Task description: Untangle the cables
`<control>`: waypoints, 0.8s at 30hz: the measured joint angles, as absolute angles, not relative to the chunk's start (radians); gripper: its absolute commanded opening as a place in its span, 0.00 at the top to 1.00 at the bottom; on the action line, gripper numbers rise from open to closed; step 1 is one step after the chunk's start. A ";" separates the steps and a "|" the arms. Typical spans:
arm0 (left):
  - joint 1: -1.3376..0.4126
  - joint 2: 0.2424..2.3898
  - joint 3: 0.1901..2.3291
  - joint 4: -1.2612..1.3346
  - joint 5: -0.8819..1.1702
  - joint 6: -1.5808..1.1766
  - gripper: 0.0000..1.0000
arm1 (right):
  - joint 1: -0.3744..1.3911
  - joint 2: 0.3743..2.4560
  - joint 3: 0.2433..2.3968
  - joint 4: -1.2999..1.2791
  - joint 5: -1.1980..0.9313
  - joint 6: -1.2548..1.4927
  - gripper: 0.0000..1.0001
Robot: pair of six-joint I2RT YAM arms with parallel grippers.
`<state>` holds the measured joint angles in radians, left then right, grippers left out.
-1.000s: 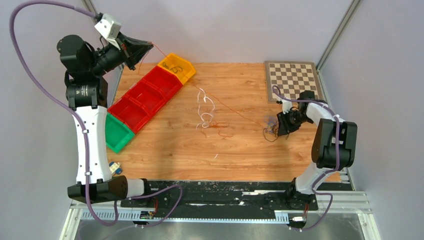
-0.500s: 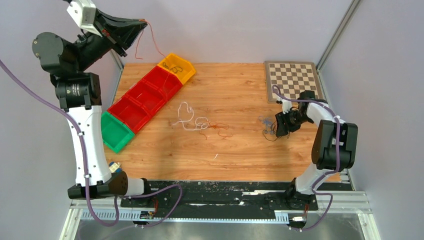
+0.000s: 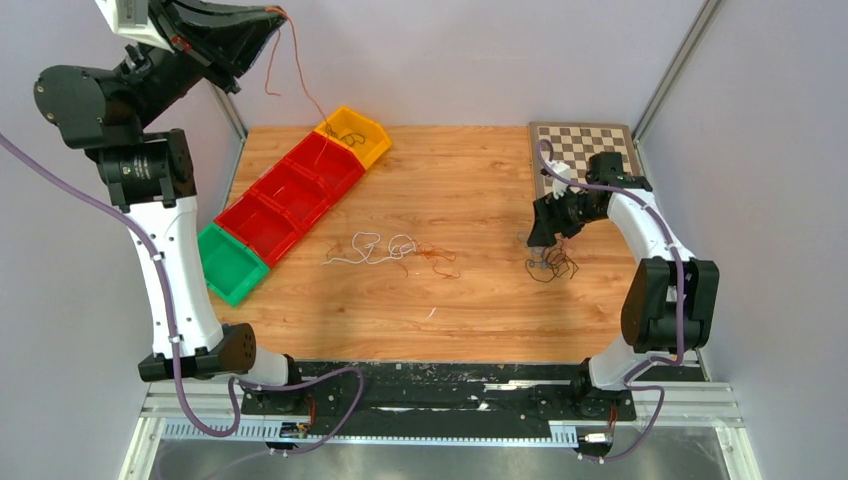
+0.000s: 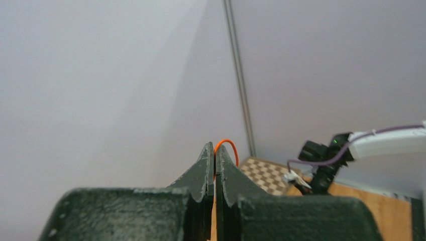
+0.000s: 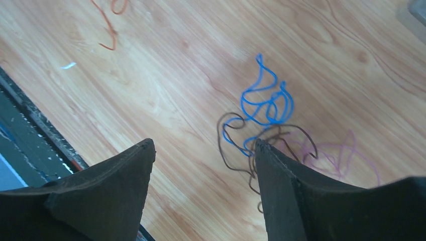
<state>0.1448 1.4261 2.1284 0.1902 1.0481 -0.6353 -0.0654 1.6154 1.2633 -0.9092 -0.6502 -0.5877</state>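
Observation:
My left gripper is raised high at the back left, shut on a thin orange-red cable that hangs down toward the yellow bin; the wrist view shows the cable looping out between the closed fingers. A white cable and an orange-red strand lie on the table centre. My right gripper is open above a small tangle of blue, brown and faint purple cables. In the right wrist view the blue cable and brown cable lie beside the right finger.
A row of bins, yellow, red and green, runs diagonally at the left. A chessboard lies at the back right. A small white scrap lies near the front. The table's front edge is close in the right wrist view.
My left gripper rose higher and pulled the orange-red cable free of the small tangle at the right. The white cable settled flatter. My right gripper lifted off the small tangle and opened.

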 measured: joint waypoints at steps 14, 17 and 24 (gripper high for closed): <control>0.146 1.514 2.308 0.073 0.693 -0.449 1.00 | -0.007 1.616 1.306 -0.924 -0.683 -0.540 0.27; 0.146 1.564 2.277 0.106 0.641 -0.476 1.00 | -0.007 1.617 1.306 -0.924 -0.683 -0.535 0.27; 0.146 1.695 2.264 0.187 0.556 -0.554 1.00 | -0.007 1.641 1.321 -0.924 -0.683 -0.525 0.26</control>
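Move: The left hand holds the orange cable very high. The red compartment beside the yellow bin lies about 32 cm ahead of it, 4 cm left and 65 cm below; the yellow bin is some 40 cm ahead and 2 cm right, the middle red compartment about 25 cm ahead and 13 cm left, and the white cable roughly 9 cm ahead and 8 cm right. From the right hand the first compartment is about 28 cm ahead, 54 cm left, 10 cm lower. Rising about 6 cm at first, then sweeping forward and sinking again, the left hand carries the pinched orange cable some 15 cm forward and 8 cm left, towards the red compartment beside the yellow bin. The wrist swings its fingers counter-clockwise and farther upward, some 30 degrees in all. The right hand drifts left about 2.5 cm with its fingers staying open above the blue and black cables. ##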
